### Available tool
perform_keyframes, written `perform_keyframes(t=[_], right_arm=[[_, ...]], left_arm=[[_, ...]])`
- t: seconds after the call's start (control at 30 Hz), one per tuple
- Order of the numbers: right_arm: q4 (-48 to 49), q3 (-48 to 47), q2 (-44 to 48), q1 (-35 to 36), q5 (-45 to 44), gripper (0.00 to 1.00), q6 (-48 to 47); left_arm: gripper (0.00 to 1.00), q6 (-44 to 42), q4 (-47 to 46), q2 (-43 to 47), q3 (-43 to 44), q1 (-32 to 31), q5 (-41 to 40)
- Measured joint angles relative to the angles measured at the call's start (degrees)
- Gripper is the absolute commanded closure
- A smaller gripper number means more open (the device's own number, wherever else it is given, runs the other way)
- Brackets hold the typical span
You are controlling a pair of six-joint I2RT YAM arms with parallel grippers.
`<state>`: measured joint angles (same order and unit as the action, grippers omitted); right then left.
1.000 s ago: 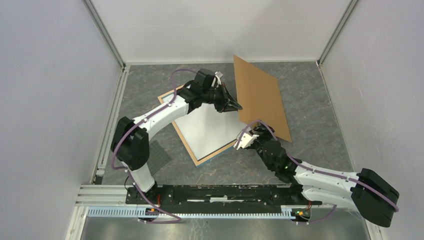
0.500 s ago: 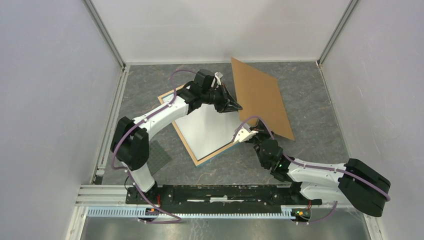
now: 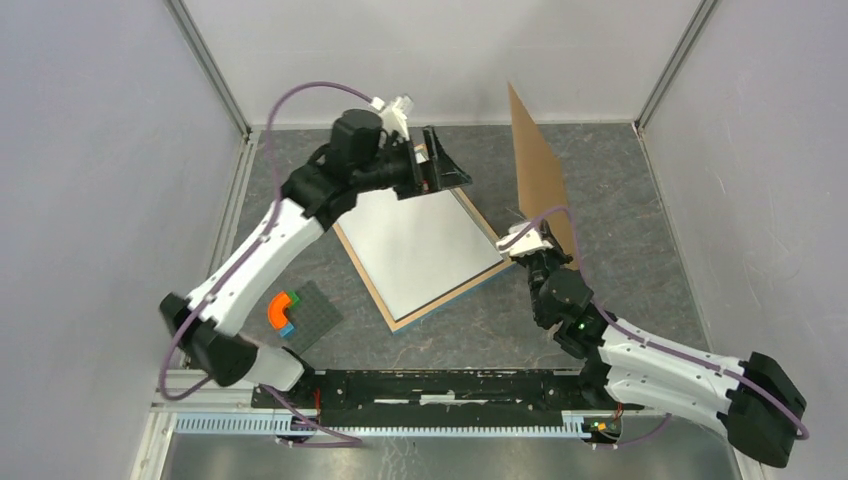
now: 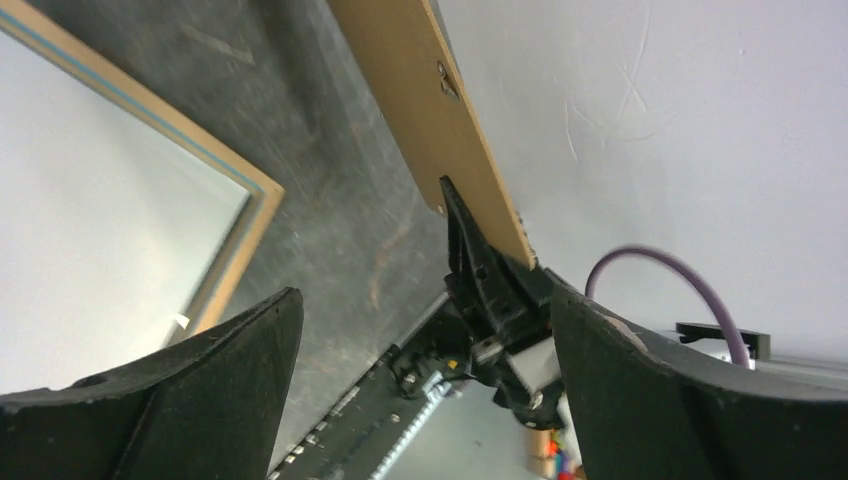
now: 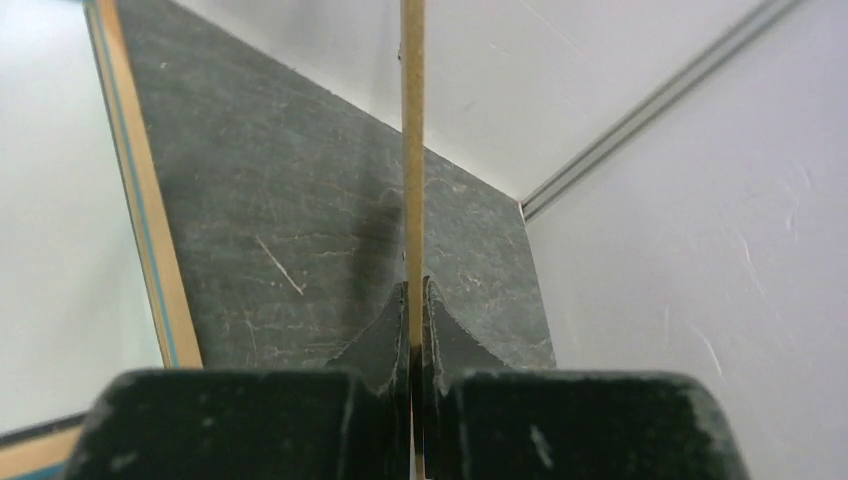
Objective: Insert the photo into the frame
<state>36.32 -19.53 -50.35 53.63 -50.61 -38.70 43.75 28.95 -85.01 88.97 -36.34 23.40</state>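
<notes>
The frame (image 3: 372, 283) lies flat on the table, light wood side up with a blue edge. A plain white sheet (image 3: 420, 240) fills its middle; no balloon print shows. My right gripper (image 3: 522, 238) is shut on the near edge of the brown cardboard backing board (image 3: 540, 175) and holds it almost upright, right of the frame. In the right wrist view the fingers (image 5: 390, 330) pinch the board (image 5: 412, 140) edge-on. My left gripper (image 3: 450, 165) is open and empty, raised above the frame's far corner. Its view shows the frame corner (image 4: 245, 205), the board (image 4: 430, 110) and the right gripper (image 4: 480, 285).
A dark grey baseplate (image 3: 318, 318) with an orange and a blue brick (image 3: 281, 309) sits at the near left. Pale enclosure walls stand on three sides. The black mounting rail (image 3: 430, 385) runs along the near edge.
My left arm has lifted up and back from the board's edge and its gripper has opened. My right gripper has tipped the board from lying slanted to almost upright.
</notes>
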Motion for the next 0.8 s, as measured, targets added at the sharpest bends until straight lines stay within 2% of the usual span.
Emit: perform_keyframes(t=[0.27, 0.37, 0.53, 0.8], right_arm=[[-8.0, -4.1, 10.3, -2.6, -0.6, 1.0, 18.3], [-9.4, -7.1, 11.5, -2.6, -0.8, 1.0, 24.2], [-11.4, -13.0, 11.4, -2.6, -2.9, 1.0, 33.5], [-15.7, -14.1, 13.5, -2.8, -9.8, 1.0, 57.3]], left_arm=[[0.0, -11.7, 8.8, 17.9, 1.7, 0.0, -13.1], [0.0, -14.4, 10.2, 21.3, 1.7, 0.0, -16.3], [0.0, -18.7, 13.1, 23.3, 1.7, 0.0, -20.0], [0.0, -24.1, 16.2, 24.2, 0.8, 0.0, -23.0]])
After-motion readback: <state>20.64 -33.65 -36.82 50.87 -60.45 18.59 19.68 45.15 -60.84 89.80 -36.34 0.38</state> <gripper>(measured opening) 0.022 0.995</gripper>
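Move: The right hand still grips the near edge of the brown backboard, held up on edge with its middle some 15 cm ahead. The middle of the frame, with the photo in it, is about 8 cm ahead of the right hand, 25 cm to its left and 23 cm below. From the empty left hand the board's middle lies roughly 14 cm ahead, 14 cm right and 9 cm lower; the frame is about 7 cm ahead, 8 cm left and 33 cm down. The right hand keeps the backboard pinched and lifts it about 10 cm, easing some 3 cm to the right, while the wrist rolls it clockwise as seen from behind by nearly 70 degrees, so that the board swings over through upright and brings up its clip side. Already wide open and clear of the board, the left hand draws away from it high above the frame, about 14 cm to the left and 5 cm back, climbing 10 cm before sinking slightly, as its fingers swing round to point more forward. ##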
